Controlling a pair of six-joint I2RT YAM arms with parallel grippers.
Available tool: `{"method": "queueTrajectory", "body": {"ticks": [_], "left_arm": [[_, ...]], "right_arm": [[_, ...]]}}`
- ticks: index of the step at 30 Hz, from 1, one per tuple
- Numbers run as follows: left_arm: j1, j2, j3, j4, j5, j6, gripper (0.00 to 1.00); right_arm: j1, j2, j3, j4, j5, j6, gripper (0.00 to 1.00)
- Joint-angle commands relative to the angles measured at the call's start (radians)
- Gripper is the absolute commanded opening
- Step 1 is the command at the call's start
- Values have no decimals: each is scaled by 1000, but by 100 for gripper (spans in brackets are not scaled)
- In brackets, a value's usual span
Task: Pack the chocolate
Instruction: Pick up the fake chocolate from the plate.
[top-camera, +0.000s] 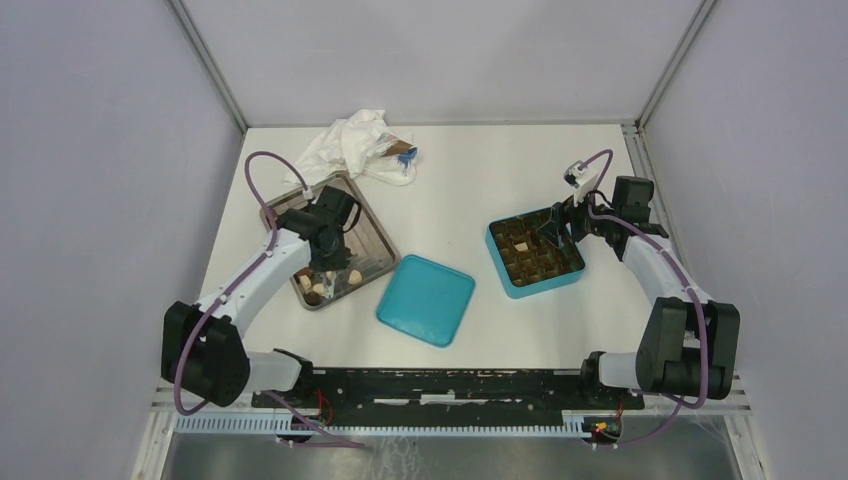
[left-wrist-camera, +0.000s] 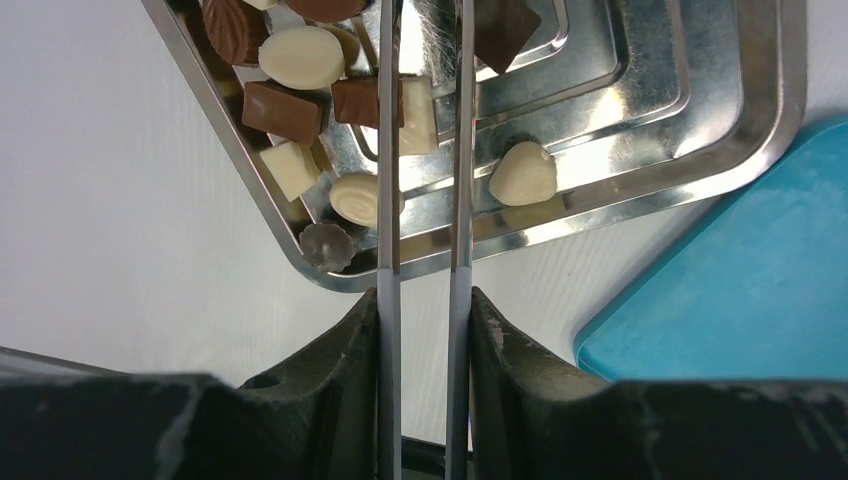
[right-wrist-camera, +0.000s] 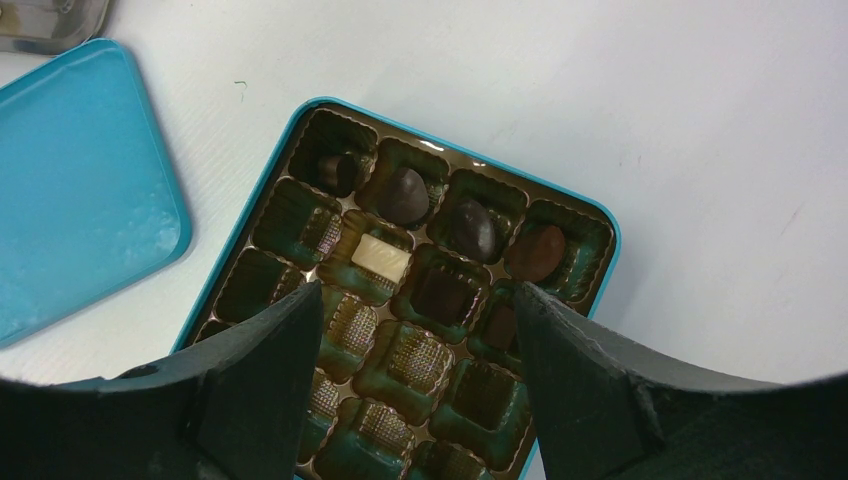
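Observation:
Loose chocolate (left-wrist-camera: 300, 57) in dark brown, mid-brown and cream-white lies in a metal tray (left-wrist-camera: 650, 120) at the left (top-camera: 375, 240). My left gripper (left-wrist-camera: 424, 30) reaches down into the tray. The long thin metal arms of the tongs it holds stand a narrow way apart on either side of a white square piece (left-wrist-camera: 418, 115), with a sliver of tray showing at the right one. At the right, my right gripper (right-wrist-camera: 420, 288) hangs open over the teal box (right-wrist-camera: 290, 215), holding nothing. The box's compartments hold several dark pieces (right-wrist-camera: 405, 195) and one white piece (right-wrist-camera: 378, 258).
The teal lid (top-camera: 426, 298) lies flat between the tray and the box (top-camera: 535, 252). A crumpled white wrapper (top-camera: 355, 145) with a small brown and blue item (top-camera: 402, 152) sits at the back. White walls enclose the table on three sides.

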Motion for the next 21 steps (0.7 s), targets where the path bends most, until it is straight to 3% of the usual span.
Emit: {"method": "queueTrajectory", "body": {"ticks": [1,11,21], "left_arm": [[6,-91,31,28,7,25,2],[6,-136,20,39,21,43,2],[3,-298,21,129,149,48,2]], "right_arm": [[3,2,9,9,-23,-11,75],[3,11,8,8,-25,-10,75],[3,27,24,-21,55,-62,81]]}}
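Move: The left hand grips the tongs over the near part of the metal plate; their tips, and any chocolate between them, are hidden. The box lies some 40 cm to its right and 3 cm farther out, the blue lid about 18 cm right and 7 cm back. Just below, a white drop chocolate is 4 cm right and 1 cm back, a dark square 2 cm right and 4 cm ahead. From the right hand the box is about 3 cm back and 10 cm below. Upward, in two pulls with a brief hold between them, the left hand lifts the tongs about 5 cm away from the plate, easing 1.5 cm to the right towards the box near the end. The wrist tilts some 15 degrees, swinging the fingers forward and to the right, while they keep their squeeze on the tongs' arms. ##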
